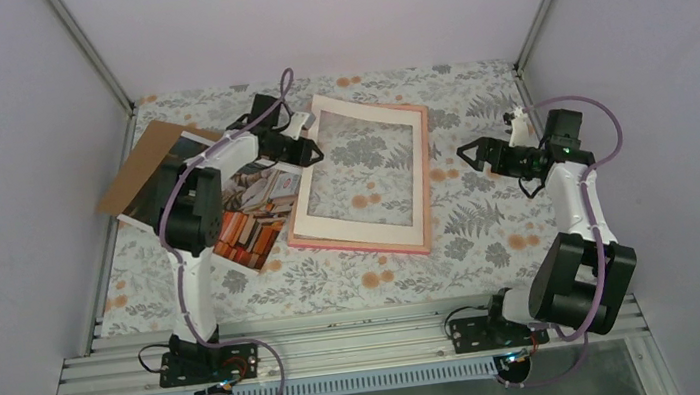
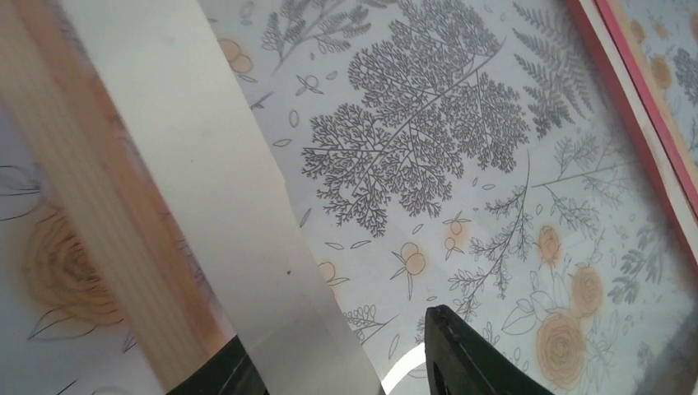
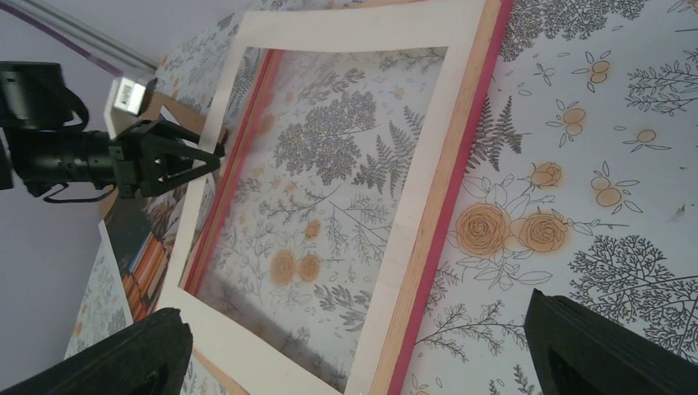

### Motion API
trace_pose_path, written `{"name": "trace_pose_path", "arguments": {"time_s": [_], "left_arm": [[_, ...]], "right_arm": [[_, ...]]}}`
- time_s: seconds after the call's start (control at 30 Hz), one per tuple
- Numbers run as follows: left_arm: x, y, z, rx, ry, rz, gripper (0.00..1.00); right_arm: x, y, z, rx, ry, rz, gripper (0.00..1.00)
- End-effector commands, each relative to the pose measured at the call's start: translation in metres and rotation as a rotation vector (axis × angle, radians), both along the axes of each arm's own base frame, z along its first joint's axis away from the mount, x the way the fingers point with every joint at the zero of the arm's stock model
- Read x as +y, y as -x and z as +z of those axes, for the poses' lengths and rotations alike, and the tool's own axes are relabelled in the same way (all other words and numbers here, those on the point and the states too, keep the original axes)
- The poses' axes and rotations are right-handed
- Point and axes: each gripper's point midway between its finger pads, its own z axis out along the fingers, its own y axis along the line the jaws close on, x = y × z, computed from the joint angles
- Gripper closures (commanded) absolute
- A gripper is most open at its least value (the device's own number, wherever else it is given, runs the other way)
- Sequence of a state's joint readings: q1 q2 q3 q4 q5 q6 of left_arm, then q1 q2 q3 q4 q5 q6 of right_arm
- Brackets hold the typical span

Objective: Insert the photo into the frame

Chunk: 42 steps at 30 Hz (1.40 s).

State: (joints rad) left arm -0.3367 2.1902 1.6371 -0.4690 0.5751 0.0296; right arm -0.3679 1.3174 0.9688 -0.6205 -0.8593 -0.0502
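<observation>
The pink frame (image 1: 422,184) lies mid-table with a cream window mat (image 1: 366,224) askew on it. The photo (image 1: 254,227) lies left of the frame, partly under my left arm, with its stacked books showing. My left gripper (image 1: 312,148) is at the frame's left edge, open. In the left wrist view its jaws stand apart around the mat's cream strip (image 2: 206,164), with a gap on the right-hand side. My right gripper (image 1: 467,155) hovers open to the right of the frame (image 3: 449,197). From the right wrist, a corner of the photo (image 3: 144,263) shows behind the frame.
A brown cardboard board (image 1: 136,168) lies at the back left, partly under the photo. White walls close in the floral table on the left, the back and the right. An aluminium rail (image 1: 344,344) with the arm bases runs along the near edge.
</observation>
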Motion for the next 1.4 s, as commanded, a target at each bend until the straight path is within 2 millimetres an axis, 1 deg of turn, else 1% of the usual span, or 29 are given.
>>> {"name": "trace_pose_path", "arguments": {"time_s": [0.0,0.13,0.2,0.3,0.4,0.47,0.53,0.67,0.77,0.83,0.9,0.97,1.07,1.2,1.37], "left_arm": [[0.004,-0.007,0.057,-0.187,-0.046,0.011,0.55],[0.016,-0.005,0.078,-0.315,-0.155,0.018,0.35],[0.022,0.001,0.083,-0.364,-0.196,0.005,0.25],[0.03,0.014,0.085,-0.384,-0.23,-0.022,0.15],[0.044,0.023,0.083,-0.382,-0.26,-0.019,0.17],[0.059,0.032,0.083,-0.392,-0.298,-0.017,0.19],[0.074,0.04,0.081,-0.428,-0.365,-0.024,0.19],[0.105,0.069,0.07,-0.488,-0.513,-0.072,0.18],[0.127,0.097,0.057,-0.506,-0.612,-0.117,0.18],[0.138,0.115,0.05,-0.503,-0.649,-0.142,0.18],[0.142,0.131,0.043,-0.493,-0.672,-0.163,0.18],[0.144,0.145,0.029,-0.463,-0.707,-0.173,0.18],[0.142,0.159,0.012,-0.42,-0.732,-0.179,0.19],[0.131,0.167,-0.001,-0.405,-0.745,-0.184,0.19],[0.126,0.164,-0.018,-0.42,-0.834,-0.179,0.19]], "right_arm": [[0.001,-0.001,0.007,-0.035,-0.008,0.004,0.0],[0.002,-0.002,0.008,-0.051,0.003,0.01,0.0],[0.003,-0.002,0.009,-0.06,0.007,0.013,0.0],[0.006,-0.002,0.007,-0.065,0.008,0.019,0.0],[0.012,-0.001,0.006,-0.074,0.01,0.034,0.0],[0.016,0.0,0.007,-0.083,0.015,0.044,0.0],[0.021,0.001,0.007,-0.09,0.023,0.054,0.0],[0.03,0.005,0.007,-0.105,0.037,0.075,0.0],[0.036,0.007,0.007,-0.114,0.037,0.088,0.0],[0.039,0.008,0.005,-0.113,0.034,0.093,0.0],[0.042,0.008,0.004,-0.113,0.031,0.098,0.0],[0.043,0.008,0.003,-0.115,0.027,0.1,0.0],[0.045,0.007,0.003,-0.115,0.023,0.103,0.0],[0.046,0.007,0.005,-0.116,0.023,0.104,0.0],[0.045,0.009,0.008,-0.121,0.029,0.1,0.0]]}}
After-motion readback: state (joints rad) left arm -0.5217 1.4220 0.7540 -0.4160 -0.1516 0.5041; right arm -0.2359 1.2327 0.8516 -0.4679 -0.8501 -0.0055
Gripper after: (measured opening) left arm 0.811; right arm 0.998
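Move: Left hand, fingers half open over the frame's left side at the mat's left strip: the photo's middle lies about 22 cm to its left, 8 cm back and some 3 cm below; the photo's near corner is about 24 cm back and 15 cm left. The frame's middle is roughly 10 cm right and 6 cm back; the brown board is 27 cm left, 2 cm back. From the right hand the photo lies about 53 cm left, 2 cm back; the frame's middle 22 cm left, 1 cm back; both some 16 cm below. Opening wide, the left hand lifts about 9 cm clear of the mat, then sweeps some 17 cm back and 12 cm left while sinking, down to just above the photo's edge by the frame's near-left corner. Its fingers swing some 50 degrees, from slanting right to slanting forward and down. The open right hand drifts about 4 cm left towards the frame. ##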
